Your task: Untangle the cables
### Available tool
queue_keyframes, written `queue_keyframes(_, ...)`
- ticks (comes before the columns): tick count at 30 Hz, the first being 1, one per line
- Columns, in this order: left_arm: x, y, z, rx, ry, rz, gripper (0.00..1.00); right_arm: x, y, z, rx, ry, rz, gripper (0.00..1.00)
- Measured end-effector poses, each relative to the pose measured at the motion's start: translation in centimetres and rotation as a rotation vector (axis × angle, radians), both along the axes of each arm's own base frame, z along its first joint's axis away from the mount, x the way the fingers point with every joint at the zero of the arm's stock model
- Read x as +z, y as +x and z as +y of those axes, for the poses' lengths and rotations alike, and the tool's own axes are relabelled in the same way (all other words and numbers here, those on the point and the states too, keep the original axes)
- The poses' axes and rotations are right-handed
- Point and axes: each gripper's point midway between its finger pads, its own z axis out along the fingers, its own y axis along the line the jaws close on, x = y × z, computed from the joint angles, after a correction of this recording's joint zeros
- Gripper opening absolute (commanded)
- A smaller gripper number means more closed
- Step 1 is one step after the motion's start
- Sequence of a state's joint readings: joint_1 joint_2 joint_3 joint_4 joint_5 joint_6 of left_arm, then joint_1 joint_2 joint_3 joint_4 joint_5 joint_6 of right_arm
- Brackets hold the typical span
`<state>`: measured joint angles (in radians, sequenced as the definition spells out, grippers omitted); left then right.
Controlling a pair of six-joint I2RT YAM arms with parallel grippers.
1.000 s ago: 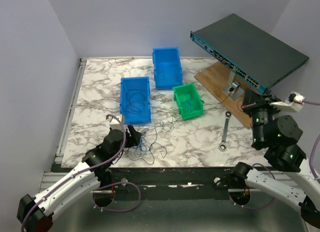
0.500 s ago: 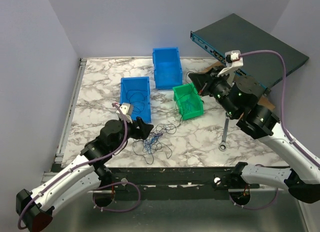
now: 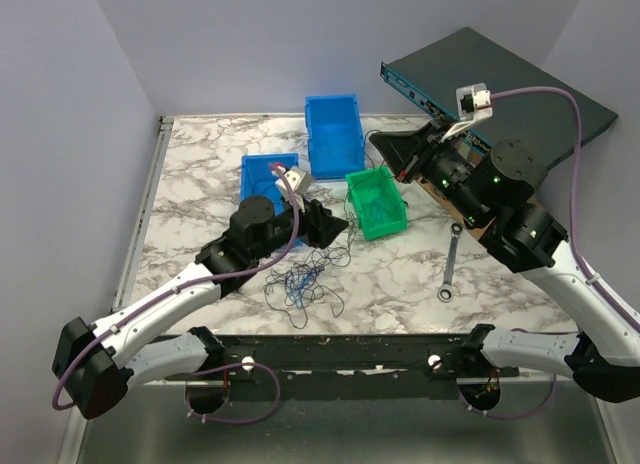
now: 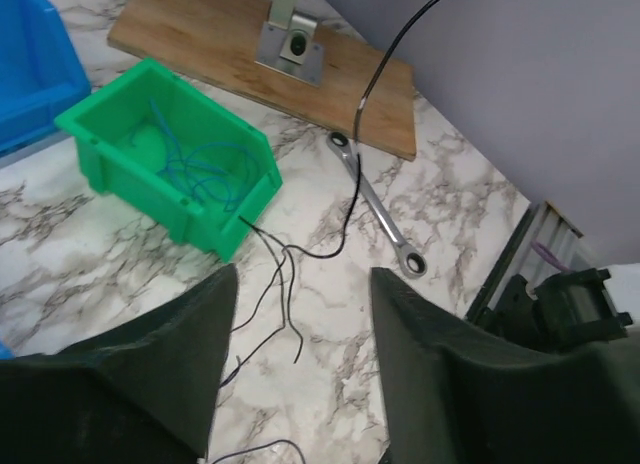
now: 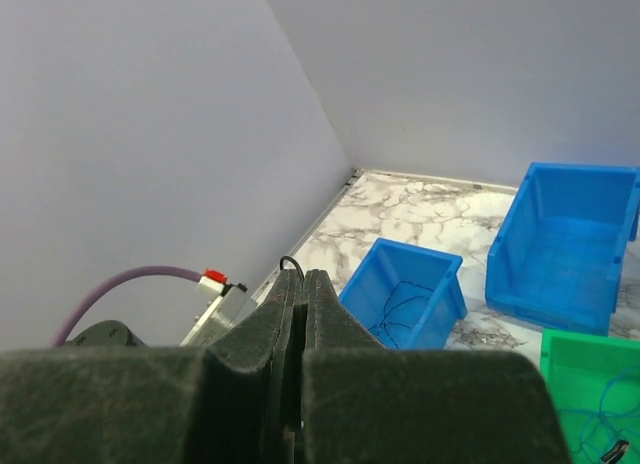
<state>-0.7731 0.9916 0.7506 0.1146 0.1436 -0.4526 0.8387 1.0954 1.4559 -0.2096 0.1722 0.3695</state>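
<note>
A tangle of thin blue and dark cables (image 3: pixel 304 284) lies on the marble near the front edge. My left gripper (image 3: pixel 333 225) hovers open between that tangle and the green bin (image 3: pixel 388 224). In the left wrist view the left gripper (image 4: pixel 305 279) holds nothing, and loose black cable ends (image 4: pixel 285 284) lie on the marble below it. My right gripper (image 3: pixel 393 161) is raised over the bin's far side, shut on a thin black cable. Its loop (image 5: pixel 290 263) pokes out at the right gripper's (image 5: pixel 303 276) tips. A blue cable (image 4: pixel 190 164) lies coiled in the green bin (image 4: pixel 130 174).
Two blue bins (image 3: pixel 333 134) (image 3: pixel 250 209) stand behind the tangle, and the nearer one holds a dark wire. A silver wrench (image 3: pixel 449 269) lies at the right beside a wooden board (image 4: pixel 250 54). A dark network switch (image 3: pixel 500 94) rests tilted above the board.
My left arm has lifted off the tangle and reached forward toward the green bin, jaws slightly narrower. My right arm swung from the right edge to above the bin, staying shut.
</note>
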Motion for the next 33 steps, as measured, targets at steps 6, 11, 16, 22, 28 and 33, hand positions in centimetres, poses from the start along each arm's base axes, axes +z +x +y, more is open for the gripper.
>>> queue_keyframes(6,1.4,0.8,-2.3,-0.059,-0.028,-0.013,0.00,-0.1,-0.2,0.3,0.016,0.007,0.008,0.01)
queue_keyframes(11,2.0,1.1,-2.9,-0.072,-0.037,-0.023,0.00,-1.4,-0.3,0.2,0.017,0.001,0.025,0.01)
queue_keyframes(16,2.8,0.9,-2.4,-0.064,-0.040,-0.040,0.00,-5.3,-0.3,-0.3,0.000,-0.035,0.063,0.01)
queue_keyframes(22,6.1,1.1,-0.5,-0.004,-0.046,-0.067,0.00,-13.9,-0.5,-0.4,-0.002,-0.108,0.158,0.01)
queue_keyframes(28,9.3,0.8,1.0,0.020,-0.068,-0.084,0.00,-20.5,-1.8,1.3,0.120,-0.175,0.193,0.24)
queue_keyframes(33,9.8,0.5,1.2,0.019,-0.056,-0.066,0.00,-20.9,-2.5,2.3,0.191,-0.165,0.156,0.69)
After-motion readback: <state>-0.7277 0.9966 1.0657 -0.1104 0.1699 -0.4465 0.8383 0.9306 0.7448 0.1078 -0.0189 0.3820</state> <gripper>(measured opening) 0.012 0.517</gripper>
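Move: The black cable hangs from the right gripper's closed tips. Its stretch to be caught is about 3 cm to the left gripper's right, 1 cm ahead and 2 cm up; from the right gripper it is some 20 cm below, 2 cm left and 1 cm back. From the left gripper, the tangle lies about 8 cm left, level fore and aft, 25 cm down; the green box is roughly 19 cm ahead, 9 cm right and 23 cm down. Slide the open left gripper about 3 cm right to the hanging black cable, pinch it shut, then lift about 8 cm, easing back left as you rise. Meanwhile lower the right gripper some 20 cm, drifting slightly back and left near the end, and open its fingers to let the cable go beside and below the left gripper. ##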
